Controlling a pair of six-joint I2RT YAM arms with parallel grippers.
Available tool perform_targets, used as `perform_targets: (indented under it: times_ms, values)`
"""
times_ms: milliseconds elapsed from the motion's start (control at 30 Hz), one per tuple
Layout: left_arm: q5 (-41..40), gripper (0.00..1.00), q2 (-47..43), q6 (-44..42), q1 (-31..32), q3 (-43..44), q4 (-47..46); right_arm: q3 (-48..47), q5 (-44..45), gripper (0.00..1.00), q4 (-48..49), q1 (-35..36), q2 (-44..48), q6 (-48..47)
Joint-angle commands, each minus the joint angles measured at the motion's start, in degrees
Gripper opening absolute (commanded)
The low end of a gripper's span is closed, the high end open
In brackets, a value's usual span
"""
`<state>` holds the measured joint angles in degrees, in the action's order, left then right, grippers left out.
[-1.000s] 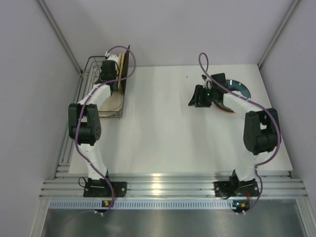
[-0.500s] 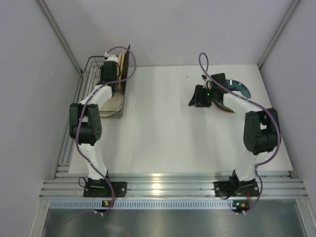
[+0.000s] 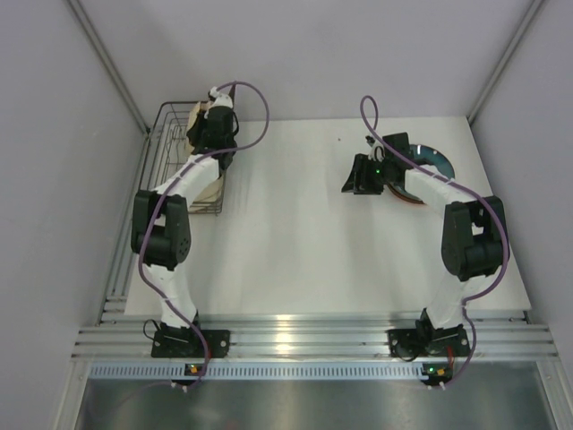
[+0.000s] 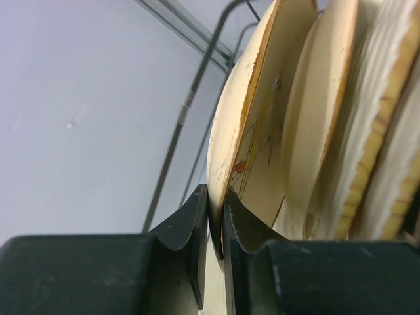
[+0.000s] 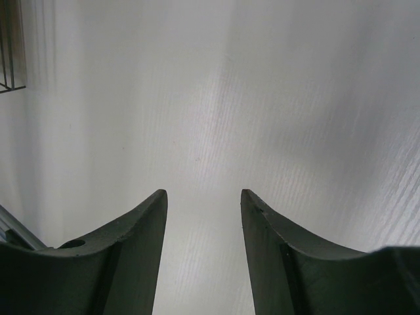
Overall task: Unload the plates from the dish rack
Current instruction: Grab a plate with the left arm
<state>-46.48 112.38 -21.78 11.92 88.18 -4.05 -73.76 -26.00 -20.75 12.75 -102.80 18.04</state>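
The dark wire dish rack (image 3: 159,154) stands at the table's far left with several plates on edge in it. My left gripper (image 3: 211,118) is over its back right part, shut on the rim of a round cream patterned plate (image 4: 252,118); the jaws (image 4: 215,203) pinch its edge. Beside that plate stand another cream plate (image 4: 315,131) and a woven tan one (image 4: 375,125). My right gripper (image 3: 351,179) is open and empty over bare table (image 5: 203,197). A teal plate (image 3: 431,159) tops a small stack on the table under my right forearm.
The rack's wire rim (image 4: 190,98) runs close behind the gripped plate, with the grey side wall beyond. A corner of the rack (image 5: 10,46) shows at the far left of the right wrist view. Aluminium rails (image 3: 313,340) edge the table's near side.
My left wrist has risen and turned at the back right of the rack, over the upright plates. The right arm has not moved.
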Motion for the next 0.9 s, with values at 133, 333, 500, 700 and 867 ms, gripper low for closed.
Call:
perform_targets:
  times_ms: [133,333,500,700,867]
  values:
    - [-10.38,0.0,-8.49,-13.18,6.0,2.52,-18.62,0.01,-1.07,0.49,2.73,0.69,1.38,-0.55]
    - [-14.95,0.0,-10.77,-16.8,7.41,3.22,-21.25,0.89,-2.56,0.49,3.96,0.69,1.82,-0.29]
    - [-18.11,0.0,-12.97,-21.8,8.9,2.79,-25.9,1.6,-5.02,0.49,5.63,0.69,2.26,0.24]
    - [-20.23,0.0,-15.34,-29.11,12.15,2.96,-30.58,2.56,-11.42,0.49,9.15,0.69,2.87,1.99]
    - [-14.72,0.0,-19.81,-14.47,15.06,5.85,-8.66,4.23,-16.79,0.49,14.58,0.34,4.36,5.06]
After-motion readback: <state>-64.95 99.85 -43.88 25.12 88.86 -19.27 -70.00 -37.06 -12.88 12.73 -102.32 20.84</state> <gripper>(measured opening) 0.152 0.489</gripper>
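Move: The left fingers already hold the bird plate by its near rim, so its middle is about 8 cm ahead, 2 cm left and 3 cm lower. The remaining plates stand some 5 cm right and 5 cm ahead of the hand; the dish rack's middle is roughly 3 cm back, 5 cm left and 14 cm below. From the empty right hand the bird plate lies about 40 cm left, 19 cm ahead and 8 cm higher. Still pinching the plate, the left hand lifts some 16 cm, also back and right; the right hand edges left. ##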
